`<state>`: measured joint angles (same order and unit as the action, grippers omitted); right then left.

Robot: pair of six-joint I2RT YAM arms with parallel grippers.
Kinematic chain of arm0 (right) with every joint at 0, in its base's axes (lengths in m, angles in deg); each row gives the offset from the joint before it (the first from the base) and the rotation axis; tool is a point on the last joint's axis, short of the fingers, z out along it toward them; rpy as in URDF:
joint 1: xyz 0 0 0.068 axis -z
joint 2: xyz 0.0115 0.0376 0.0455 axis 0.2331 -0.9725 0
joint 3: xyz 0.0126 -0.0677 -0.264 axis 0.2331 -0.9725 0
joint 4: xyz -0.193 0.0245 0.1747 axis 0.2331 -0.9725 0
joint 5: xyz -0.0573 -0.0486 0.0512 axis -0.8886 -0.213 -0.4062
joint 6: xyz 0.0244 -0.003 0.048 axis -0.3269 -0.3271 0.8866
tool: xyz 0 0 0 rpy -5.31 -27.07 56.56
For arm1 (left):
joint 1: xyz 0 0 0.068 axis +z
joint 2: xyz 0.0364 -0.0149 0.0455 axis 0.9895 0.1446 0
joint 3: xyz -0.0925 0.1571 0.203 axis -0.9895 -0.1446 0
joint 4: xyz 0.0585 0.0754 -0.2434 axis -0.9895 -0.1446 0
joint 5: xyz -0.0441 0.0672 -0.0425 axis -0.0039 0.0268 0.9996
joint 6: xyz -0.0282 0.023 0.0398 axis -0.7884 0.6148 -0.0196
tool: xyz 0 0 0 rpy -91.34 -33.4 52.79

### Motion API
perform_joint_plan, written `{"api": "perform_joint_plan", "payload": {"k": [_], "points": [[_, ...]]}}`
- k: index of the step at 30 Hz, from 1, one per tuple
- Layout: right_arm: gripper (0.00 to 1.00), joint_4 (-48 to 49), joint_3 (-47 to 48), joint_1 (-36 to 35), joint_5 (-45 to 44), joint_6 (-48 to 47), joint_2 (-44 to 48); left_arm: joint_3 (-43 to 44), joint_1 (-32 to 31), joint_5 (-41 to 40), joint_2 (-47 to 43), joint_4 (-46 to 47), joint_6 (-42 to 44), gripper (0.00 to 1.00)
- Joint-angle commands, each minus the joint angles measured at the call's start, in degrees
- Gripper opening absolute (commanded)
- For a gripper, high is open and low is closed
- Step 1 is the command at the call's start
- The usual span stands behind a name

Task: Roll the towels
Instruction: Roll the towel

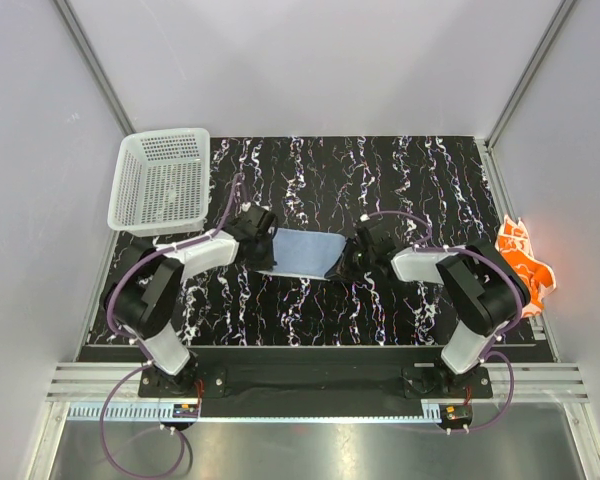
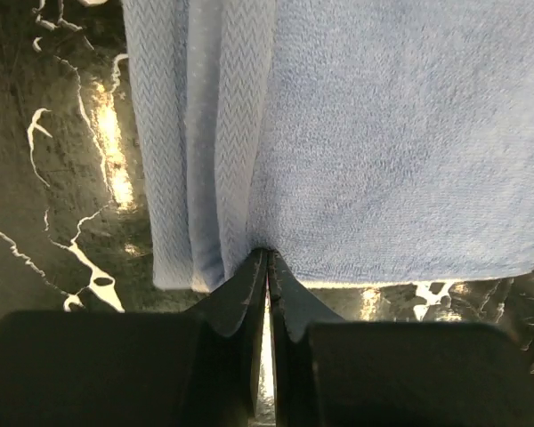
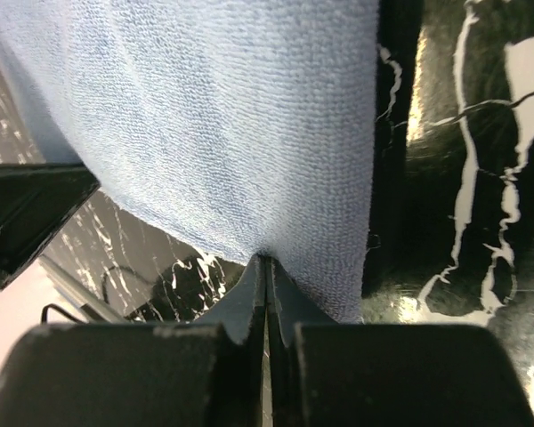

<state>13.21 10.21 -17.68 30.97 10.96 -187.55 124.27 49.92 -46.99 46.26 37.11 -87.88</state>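
Observation:
The light blue towel (image 1: pixel 305 253) is stretched between my two grippers over the middle of the black marbled table. My left gripper (image 1: pixel 263 250) is shut on its left edge; in the left wrist view the fingertips (image 2: pixel 267 258) pinch the hem of the blue towel (image 2: pixel 383 133), with a fold hanging at the left. My right gripper (image 1: pixel 353 258) is shut on the right edge, and the right wrist view shows the blue towel (image 3: pixel 231 116) caught at the fingertips (image 3: pixel 265 262). The orange flowered towel (image 1: pixel 525 262) lies crumpled at the table's right edge.
A white perforated basket (image 1: pixel 162 182) stands at the back left corner of the table. Grey walls close in on both sides and behind. The arm bases are bolted along the near rail (image 1: pixel 310 380).

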Motion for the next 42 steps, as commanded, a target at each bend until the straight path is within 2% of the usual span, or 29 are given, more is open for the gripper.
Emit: {"api": "perform_joint_plan", "payload": {"k": [1,5,11,13,18,21,24,25,26,27,28,29,32,37,42], "points": [[0.0,0.7,-4.1,-0.2,-0.9,0.2,-2.1,-4.3,2.2,1.7,-1.4,3.9,-1.8,0.09],[0.0,2.7,-7.9,-0.2,-0.3,1.3,-2.5,-8.0,5.0,2.9,-2.3,6.5,-2.8,0.09],[0.0,5.6,-13.2,-3.0,0.2,4.1,-0.6,-8.7,5.3,1.9,-2.6,5.8,-0.9,0.09],[0.0,0.3,-12.9,-5.6,-2.2,5.1,1.8,-8.4,5.3,0.5,-2.6,4.9,-0.2,0.09],[0.0,-15.6,-7.3,-17.0,-11.3,7.6,9.7,-7.7,5.3,-1.6,-4.0,3.8,0.3,0.11],[0.0,-21.5,-3.7,-17.7,-13.6,7.4,15.4,-6.4,5.1,-3.1,-5.6,1.7,0.4,0.11],[0.02,-28.3,2.3,-17.5,-20.7,4.0,19.8,-5.5,4.5,-5.1,-9.0,-1.3,0.6,0.2],[0.06,-29.7,4.1,-15.9,-21.5,1.1,20.1,-4.7,4.2,-5.4,-9.9,-3.1,0.6,0.33],[0.25,-31.4,7.8,-14.5,-22.0,0.0,19.8,-4.1,4.1,-5.3,-11.9,-4.2,0.5,0.44],[0.36,-33.9,9.4,-13.1,-21.8,-1.2,19.0,-3.4,3.9,-4.6,-12.8,-5.5,0.6,0.53],[0.46,-34.2,10.7,-10.0,-21.5,-3.0,18.6,-2.1,3.5,-4.4,-13.8,-7.8,0.9,0.67],[0.59,-33.8,11.7,-8.6,-20.2,-3.7,18.1,-1.3,3.3,-4.1,-15.6,-9.0,1.2,0.73],[0.61,-30.5,13.6,-3.3,-15.7,-5.7,14.5,1.9,2.9,-3.8,-18.6,-14.6,2.8,0.96],[0.62,-28.2,18.9,-2.4,-12.9,-7.8,3.6,3.9,2.9,-3.4,-22.9,-21.4,7.9,0.99],[0.61,-24.6,21.7,-2.4,-10.2,-6.9,-4.7,1.2,2.9,-4.5,-28.5,-24.1,11.8,0.99]]}}
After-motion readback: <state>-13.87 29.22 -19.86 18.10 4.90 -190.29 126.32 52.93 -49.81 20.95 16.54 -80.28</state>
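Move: Both my closed hands already have their fingertips down on the towel's near edge, a few centimetres in from its corners. From my right hand the towel's middle lies about 5 cm ahead and 6 cm left; from my left hand, some 4 cm ahead and 6 cm right. The white basket is roughly 21 cm ahead and 25 cm left of my left hand. The orange cloth lies about 42 cm right of my right hand, 1 cm ahead of it. With closed fingertips on the towel, I edge my left hand left about 3 cm while my right draws back towards the base some 11 cm and slightly left, coming free. My right then lifts, reaches forward again while opening partway, and lowers to the towel's right end, fingers astride its edge. Meanwhile my left opens wide, rising 11 cm off the towel and easing back and left. ##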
